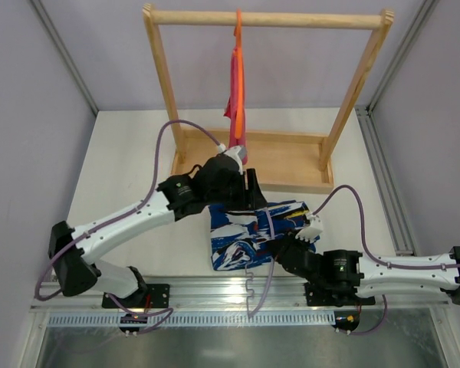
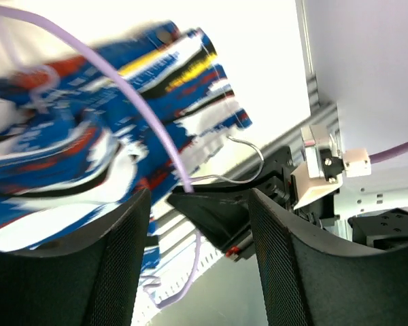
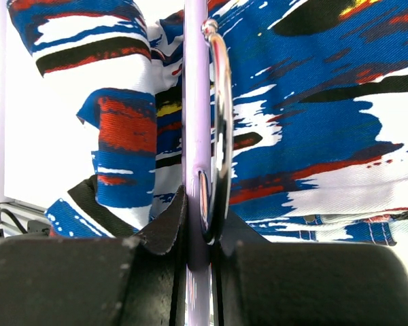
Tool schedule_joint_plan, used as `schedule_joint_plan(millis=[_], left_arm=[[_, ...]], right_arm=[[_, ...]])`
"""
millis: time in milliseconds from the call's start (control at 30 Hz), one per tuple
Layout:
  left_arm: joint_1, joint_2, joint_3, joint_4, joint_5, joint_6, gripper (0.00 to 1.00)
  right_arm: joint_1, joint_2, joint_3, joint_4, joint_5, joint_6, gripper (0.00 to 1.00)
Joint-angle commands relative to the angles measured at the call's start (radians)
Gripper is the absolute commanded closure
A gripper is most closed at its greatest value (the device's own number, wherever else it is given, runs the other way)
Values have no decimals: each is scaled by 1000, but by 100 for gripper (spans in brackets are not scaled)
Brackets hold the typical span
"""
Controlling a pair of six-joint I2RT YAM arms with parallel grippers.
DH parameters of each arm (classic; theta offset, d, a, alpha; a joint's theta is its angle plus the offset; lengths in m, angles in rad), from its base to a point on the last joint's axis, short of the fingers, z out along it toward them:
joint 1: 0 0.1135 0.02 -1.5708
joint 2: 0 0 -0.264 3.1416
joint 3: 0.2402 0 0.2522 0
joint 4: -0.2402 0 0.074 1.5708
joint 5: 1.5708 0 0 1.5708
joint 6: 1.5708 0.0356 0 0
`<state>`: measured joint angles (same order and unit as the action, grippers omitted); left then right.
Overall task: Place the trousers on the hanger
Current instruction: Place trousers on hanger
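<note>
The trousers (image 1: 241, 236), printed in blue, white, red and black, lie folded beneath the lilac hanger (image 1: 270, 227) in front of the arm bases. The hanger's silver hook (image 1: 249, 288) points to the right. My right gripper (image 1: 293, 244) is shut on the hanger; in the right wrist view its jaws (image 3: 202, 238) pinch the lilac neck (image 3: 196, 129) beside the metal hook (image 3: 222, 115), with the trousers (image 3: 313, 109) behind. My left gripper (image 1: 251, 193) hovers at the trousers' far edge. In the left wrist view it (image 2: 198, 204) stands open and empty, near the trousers (image 2: 81, 129).
A wooden rack (image 1: 268, 18) stands at the back on a wooden base (image 1: 287, 165). An orange hanger with pink cloth (image 1: 238, 84) hangs from its bar. A metal rail (image 1: 215, 295) runs along the near edge.
</note>
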<state>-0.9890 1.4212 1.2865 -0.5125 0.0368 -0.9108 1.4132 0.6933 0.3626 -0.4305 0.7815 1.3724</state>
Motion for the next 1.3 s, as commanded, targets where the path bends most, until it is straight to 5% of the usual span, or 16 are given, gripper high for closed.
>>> schedule_joint_plan(millis=[0,100,167,300,467,733,1133,1267], left_arm=[[48,-102,33,-191,-127,59,40],[88,-136,13,-296,-222,70,54],[102,-136,-44,-334,-252,73,76],[110,-97,-193,-163,-148,55,99],[110,-1,-268,200,-45,67,100],[84,150,-312,394,100,23,100],[84,228,-326,480,147,1,99],[84,190,-279,337,115,13,96]], right_arm=[[7,-2,10,3,76,25,96],[6,6,24,-2,79,17,96],[7,9,27,-1,78,16,96],[7,9,33,3,76,5,96],[7,9,50,2,91,-12,96],[7,66,130,9,121,-98,96],[7,204,185,202,58,-279,96],[12,203,173,168,70,-224,96]])
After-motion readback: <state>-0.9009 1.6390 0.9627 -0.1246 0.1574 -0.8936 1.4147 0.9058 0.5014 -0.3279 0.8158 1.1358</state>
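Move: The trousers' fold that I go for lies almost straight under my left hand, about 17 cm down and 2 cm ahead. The hanger, gripped by my right hand, has its middle some 6 cm back, 4 cm to the right and 13 cm below my left hand. The rack's base is roughly 24 cm ahead and 18 cm down. From my right hand the fold is about 7 cm ahead, 5 cm left and 4 cm lower. I shut my left fingers empty while swinging the hand about 10 cm left, clear of the hanger, then drop it and sweep back right, ending some 15 cm lower with the shut tips at the trousers' fold, under the hanger's arm. Late on, my right hand, still pinching the hanger, carries it about 3 cm left and 2 cm up, tilting slightly. ##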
